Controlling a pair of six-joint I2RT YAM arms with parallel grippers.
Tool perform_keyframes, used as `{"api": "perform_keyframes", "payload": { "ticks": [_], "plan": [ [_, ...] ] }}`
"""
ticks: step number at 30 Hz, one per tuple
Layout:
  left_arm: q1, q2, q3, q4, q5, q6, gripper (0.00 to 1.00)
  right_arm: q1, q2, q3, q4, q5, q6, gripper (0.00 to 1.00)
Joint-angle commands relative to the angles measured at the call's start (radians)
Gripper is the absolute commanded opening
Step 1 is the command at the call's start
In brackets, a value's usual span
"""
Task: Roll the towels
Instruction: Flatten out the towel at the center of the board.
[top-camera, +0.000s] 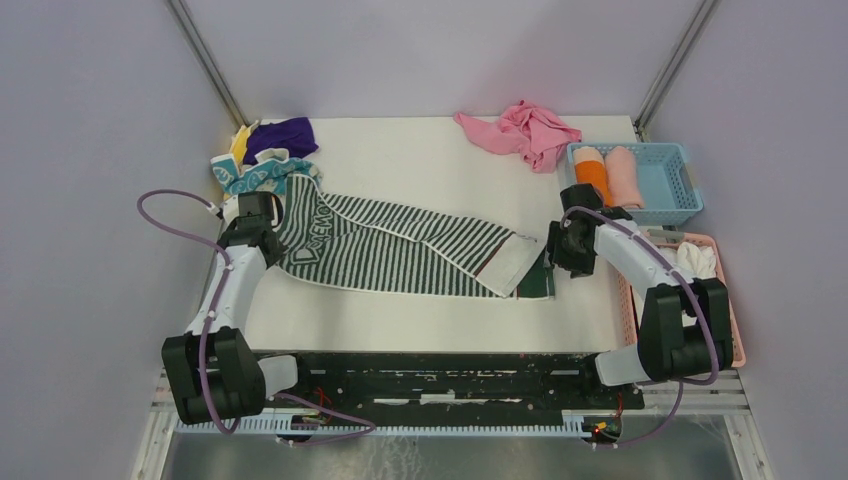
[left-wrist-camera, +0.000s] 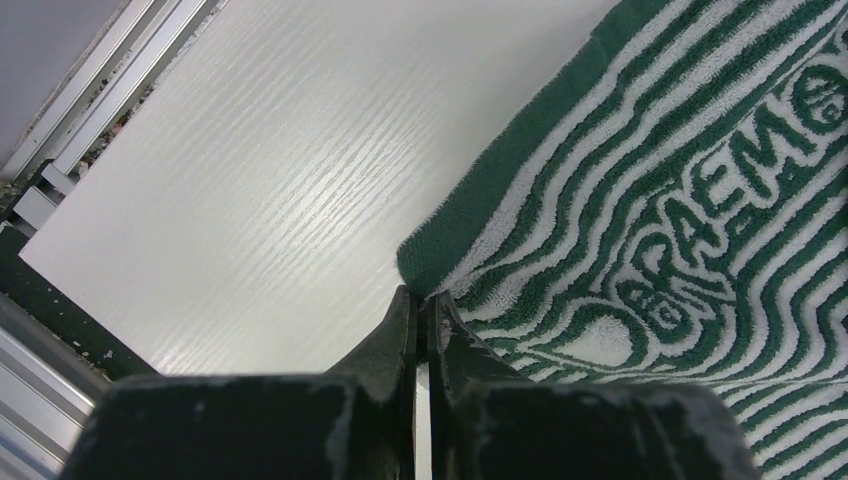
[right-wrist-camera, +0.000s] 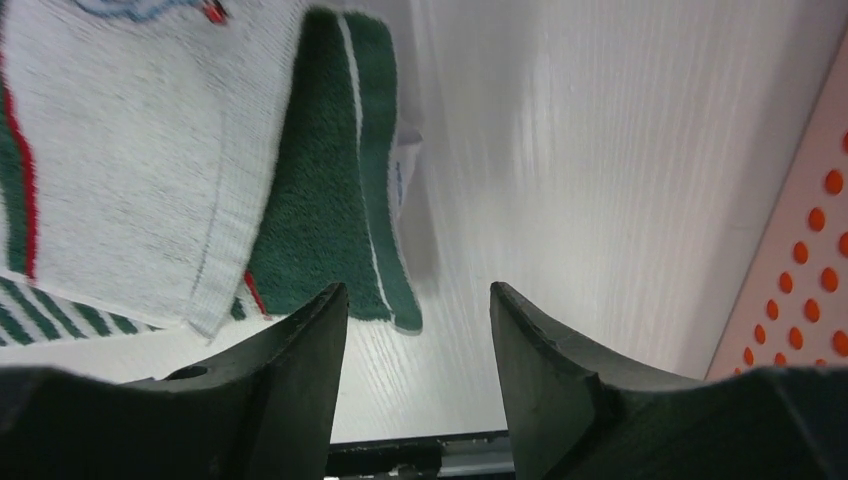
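A long green-and-white striped towel (top-camera: 400, 250) lies spread across the table from left to right. My left gripper (top-camera: 262, 222) is at its left end. In the left wrist view its jaws (left-wrist-camera: 422, 295) are closed on the towel's green corner (left-wrist-camera: 440, 255). My right gripper (top-camera: 560, 245) is at the towel's right end. In the right wrist view it (right-wrist-camera: 418, 290) is open and empty, just above the table. The towel's folded green and white end (right-wrist-camera: 330, 180) lies ahead and to the left of its fingers.
A crumpled pink towel (top-camera: 525, 130) lies at the back. A blue basket (top-camera: 662, 190) at the right holds an orange roll and a pink roll. A pink basket (top-camera: 725, 300) with a white towel stands beside the right arm. Purple and teal towels (top-camera: 270, 150) are piled at the back left.
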Motion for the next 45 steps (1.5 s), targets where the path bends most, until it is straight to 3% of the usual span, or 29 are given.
{"api": "perform_keyframes", "payload": {
  "ticks": [1,14,24,29,34,40,45],
  "plan": [
    [0.008,-0.021,0.003,0.039,-0.011,0.043,0.03,0.003,-0.03,-0.053,-0.049,-0.018,0.054,0.62],
    [0.006,-0.032,0.003,0.047,0.002,0.046,0.03,-0.002,0.007,-0.177,0.085,-0.149,0.08,0.55],
    [0.006,-0.034,0.002,0.05,0.012,0.046,0.03,-0.036,0.023,-0.237,0.189,-0.184,0.083,0.29],
    [0.007,-0.054,0.023,0.036,0.009,0.042,0.03,-0.04,-0.069,-0.198,0.113,-0.202,0.08,0.08],
    [0.008,-0.072,0.202,-0.023,0.041,0.018,0.03,-0.042,-0.184,0.014,-0.057,-0.167,0.059,0.01],
    [0.008,-0.029,0.574,-0.116,0.003,0.034,0.03,-0.058,-0.278,0.297,-0.181,-0.038,0.071,0.0],
    [0.009,-0.066,0.795,-0.202,-0.03,0.046,0.03,-0.075,-0.348,0.473,-0.268,0.043,0.061,0.0]
  ]
}}
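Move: Below and behind the open right hand, about 5 cm back, 2 cm left and 6 cm down, lies the striped towel's near right corner. The white flap lies about 1 cm ahead of that hand and 12 cm left; the pink basket's middle is 7 cm back and 27 cm right. The left hand already holds the towel's near left corner, with the teal towel roughly 20 cm ahead, 4 cm left and 8 cm below. Reaching back and down about 5 cm and slightly left, the right hand closes its fingers on the towel's near right corner and pinches it, while the left keeps its corner raised and nearly still. Then both go up fast together, some 25 cm, drifting forward 6 or 7 cm, fingers tilting outward about 30 degrees. ##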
